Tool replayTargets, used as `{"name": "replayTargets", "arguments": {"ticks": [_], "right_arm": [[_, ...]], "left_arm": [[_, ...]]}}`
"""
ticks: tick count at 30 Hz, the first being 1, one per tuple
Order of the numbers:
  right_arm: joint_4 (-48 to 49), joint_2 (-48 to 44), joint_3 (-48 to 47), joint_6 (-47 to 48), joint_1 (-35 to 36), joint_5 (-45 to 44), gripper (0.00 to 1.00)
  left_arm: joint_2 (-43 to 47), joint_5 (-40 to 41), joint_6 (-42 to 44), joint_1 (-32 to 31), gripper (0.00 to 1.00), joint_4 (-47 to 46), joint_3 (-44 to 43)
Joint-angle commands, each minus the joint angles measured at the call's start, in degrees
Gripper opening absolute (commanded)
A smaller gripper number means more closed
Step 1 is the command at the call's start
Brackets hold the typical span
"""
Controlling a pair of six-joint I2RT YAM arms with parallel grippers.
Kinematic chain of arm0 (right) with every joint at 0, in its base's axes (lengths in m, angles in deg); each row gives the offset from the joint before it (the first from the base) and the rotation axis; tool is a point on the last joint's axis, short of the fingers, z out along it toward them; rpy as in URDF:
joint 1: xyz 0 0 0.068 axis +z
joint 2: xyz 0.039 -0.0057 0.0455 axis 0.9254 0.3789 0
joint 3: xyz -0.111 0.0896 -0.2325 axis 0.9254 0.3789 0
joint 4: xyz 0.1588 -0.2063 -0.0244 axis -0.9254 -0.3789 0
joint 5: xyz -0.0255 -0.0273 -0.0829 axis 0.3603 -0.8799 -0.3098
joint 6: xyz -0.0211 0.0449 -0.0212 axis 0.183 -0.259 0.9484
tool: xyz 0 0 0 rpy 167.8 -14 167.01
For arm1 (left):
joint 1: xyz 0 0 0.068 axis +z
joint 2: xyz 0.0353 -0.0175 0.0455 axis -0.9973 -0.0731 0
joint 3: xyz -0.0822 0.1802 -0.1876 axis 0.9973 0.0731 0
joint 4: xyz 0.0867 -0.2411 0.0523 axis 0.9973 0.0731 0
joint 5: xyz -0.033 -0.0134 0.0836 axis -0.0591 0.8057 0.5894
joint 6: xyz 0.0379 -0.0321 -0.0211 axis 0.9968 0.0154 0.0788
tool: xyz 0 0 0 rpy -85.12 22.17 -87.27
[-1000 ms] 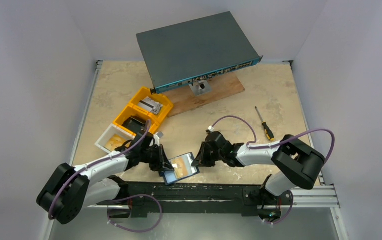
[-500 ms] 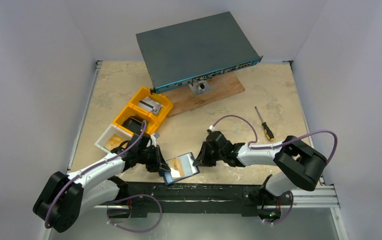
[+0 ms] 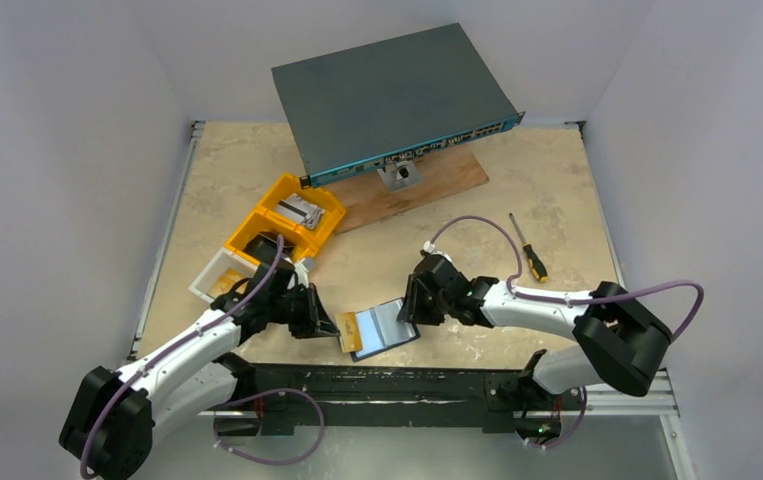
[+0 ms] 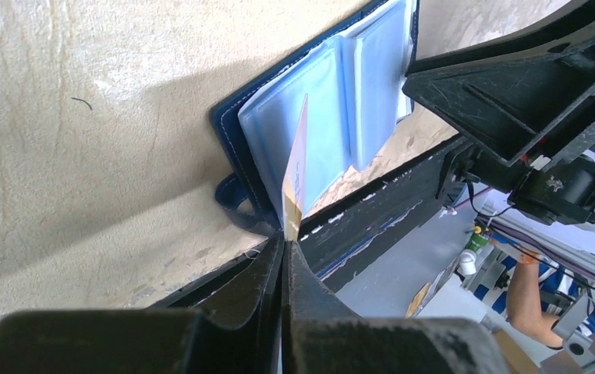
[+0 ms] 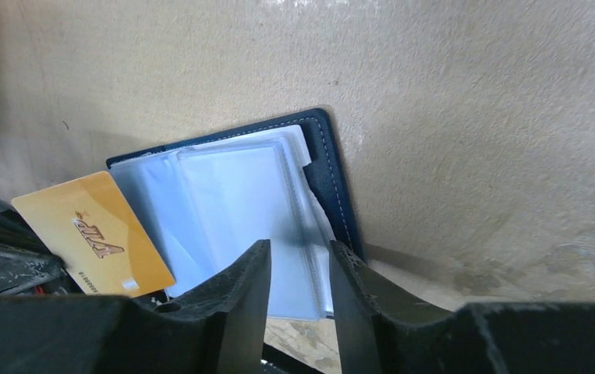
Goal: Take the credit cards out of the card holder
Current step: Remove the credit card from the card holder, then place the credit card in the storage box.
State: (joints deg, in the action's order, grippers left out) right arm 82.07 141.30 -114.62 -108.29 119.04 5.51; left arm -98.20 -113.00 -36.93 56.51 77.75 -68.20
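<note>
The card holder (image 3: 394, 323) lies open near the table's front edge, a navy cover (image 5: 327, 175) with pale clear sleeves (image 5: 231, 210) (image 4: 333, 117). My left gripper (image 3: 336, 327) (image 4: 286, 240) is shut on the corner of an orange-yellow credit card (image 3: 351, 332) (image 5: 91, 234). That card is tilted at the holder's left side. My right gripper (image 3: 410, 309) (image 5: 300, 253) is open at the holder's right side. A sleeve edge lies in the gap between its fingers. Another orange-yellow card lies in the white bin.
Yellow bins (image 3: 287, 222) and a white bin (image 3: 219, 278) stand behind my left arm. A grey network switch (image 3: 392, 95) leans on a wooden board (image 3: 427, 185) at the back. A screwdriver (image 3: 529, 248) lies right. The black front rail (image 3: 407, 380) runs just below the holder.
My right gripper has opened and let go of the holder. My left gripper drew the orange-yellow card upward, off the sleeves. The holder now lies a little further right.
</note>
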Motion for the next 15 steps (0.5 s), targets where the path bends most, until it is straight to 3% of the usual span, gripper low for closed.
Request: {"name": "replayTargets", "arguments": {"ticks": [1, 15], "right_arm": [[-3.51, -2.52, -3.82, 4.30, -0.22, -3.34, 0.36], [10.67, -6.03, -2.36, 6.21, -0.16, 6.10, 0.73]], "left_arm": [[1.18, -1.48, 1.59, 0.61, 0.00, 0.37, -2.51], [1.36, -6.29, -2.13, 1.80, 0.00, -6.81, -2.87]]}}
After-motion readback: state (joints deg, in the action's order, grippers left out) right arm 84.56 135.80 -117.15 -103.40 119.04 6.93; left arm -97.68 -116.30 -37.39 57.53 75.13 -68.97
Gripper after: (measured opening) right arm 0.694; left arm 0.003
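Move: The credit card, gripped edge-on in the left fingertips with its middle about 2 cm to their right and 1 cm below, lies some 11 cm to the right hand's left, 2 cm back and 2 cm higher. The opened card holder is centred about 5 cm left of the right hand, 2 cm back and 2 cm down. From the left hand, the white tray lies roughly 22 cm left, 11 cm ahead and 4 cm down. The credit card stays pinched in the shut left fingers and is lifted about 2 cm, drifting slightly right and forward. The right hand rises about 5 cm from over the holder's right edge, swinging some 2 cm left towards the card and a little forward, while its partly open fingers spread much wider and the wrist tips up about 10 degrees. ##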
